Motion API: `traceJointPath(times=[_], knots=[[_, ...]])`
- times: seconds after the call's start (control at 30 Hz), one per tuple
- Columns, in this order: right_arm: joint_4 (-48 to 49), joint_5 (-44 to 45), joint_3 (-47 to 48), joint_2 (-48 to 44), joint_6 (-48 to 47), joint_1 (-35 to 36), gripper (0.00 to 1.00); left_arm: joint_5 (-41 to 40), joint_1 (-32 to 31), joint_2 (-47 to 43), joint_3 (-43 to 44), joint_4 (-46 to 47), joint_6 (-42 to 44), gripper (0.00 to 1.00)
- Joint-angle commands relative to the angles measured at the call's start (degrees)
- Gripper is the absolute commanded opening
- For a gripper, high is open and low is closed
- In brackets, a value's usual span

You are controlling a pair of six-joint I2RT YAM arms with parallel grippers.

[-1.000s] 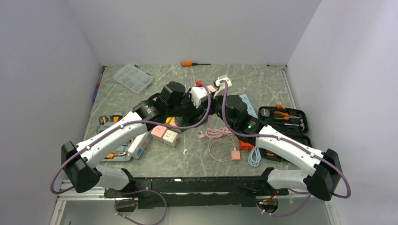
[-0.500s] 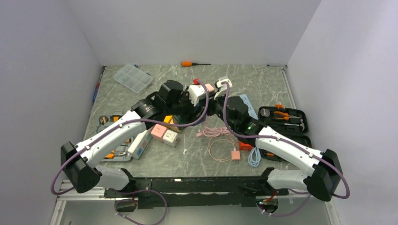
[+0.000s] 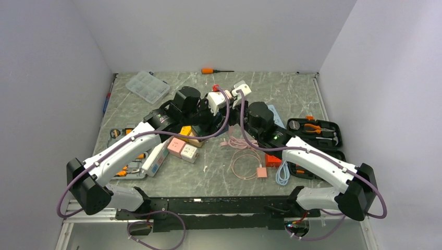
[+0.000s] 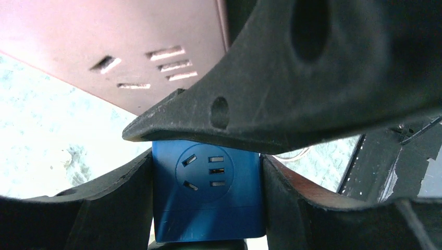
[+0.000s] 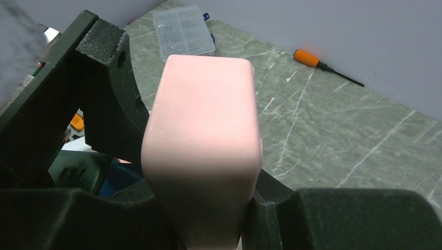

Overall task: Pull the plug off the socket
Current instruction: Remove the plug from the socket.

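The socket's blue panel is held up above the table's middle, the pink, white and yellow panels showing beside my left arm. My left gripper (image 4: pixel 208 200) is shut on the strip's blue panel (image 4: pixel 208 182), one finger on each side; the panel's holes show empty. The plug (image 5: pixel 206 130), a pink block, stands upright in my right gripper (image 5: pixel 203 213), which is shut on its lower part. From above, both grippers meet at the back centre, the plug (image 3: pixel 230 97) between the two wrist cameras. In the left wrist view a pink face with slots (image 4: pixel 120 47) and a black finger (image 4: pixel 292 94) hang above the blue panel.
A clear organiser box (image 3: pixel 147 86) and an orange screwdriver (image 3: pixel 208 70) lie at the back. An open tool case (image 3: pixel 314 130) sits at the right, a tool tray (image 3: pixel 121 133) at the left. A pink cable coil (image 3: pixel 245 161) and a blue cable (image 3: pixel 283 174) lie in front.
Both grippers have shifted a little toward the back wall, still holding the blue panel and the pink plug. The right arm has moved only slightly.
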Motion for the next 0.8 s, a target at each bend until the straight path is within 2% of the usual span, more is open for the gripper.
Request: traceJointPath(times=[0.0,0.13,0.23,0.27,0.33,0.37,0.43,0.5,0.77], knots=[[-5.24,3.11,3.55,3.11,-9.24,-0.97,0.00,5.91,-0.34,-4.76,1.56,4.02,0.89,0.00],[-6.04,4.97,4.06,4.50,-11.67,-0.88,0.00,6.55,-0.92,-4.73,1.82,2.99,1.18,0.00],[-6.39,2.59,4.45,3.95,-9.15,-1.28,0.00,6.57,-0.95,-4.75,1.62,3.43,0.94,0.00],[-6.68,1.44,4.75,3.49,-7.52,-1.56,0.11,6.48,-1.00,-4.79,1.53,3.61,0.89,0.00],[-7.29,-1.78,5.35,2.05,-4.00,-2.57,0.56,6.16,-0.99,-4.75,1.27,3.73,0.92,0.00],[-7.31,-3.84,4.95,1.04,-3.13,-3.25,0.67,5.94,-1.00,-4.75,1.06,3.80,0.86,0.00],[-6.78,-6.54,3.60,-1.65,0.87,-4.18,0.95,5.18,-0.95,-5.12,0.59,4.09,0.59,0.00],[-6.70,-8.77,2.51,-3.89,2.55,-5.14,1.00,4.42,-0.96,-5.47,-0.16,4.45,0.43,0.00],[-11.43,-15.04,-0.23,-12.96,5.44,-6.33,1.00,0.51,-0.08,-5.37,-0.42,4.25,0.26,0.00]])
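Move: The right hand already grips the pink socket strip between its pads. The blue plug, still joined to the strip and held in the left fingers, is some 5 cm back, 2 cm left and 3 cm lower. The green block is about 6 cm to the left of the plug; the coiled pink cord lies on the table roughly 7 cm back, 6 cm right and 25 cm below the right hand. From the left hand the strip is about 6 cm ahead and 3 cm higher. Still gripping the pink strip, the right hand first eases about 1 cm left, then opens its fingers wide, lets go of the strip and draws off some 4 cm to the right, then also back and slightly up, with hardly any turn. The left hand keeps its pinch on the blue plug throughout and, as the right fingers open, slips back about 2 cm. ##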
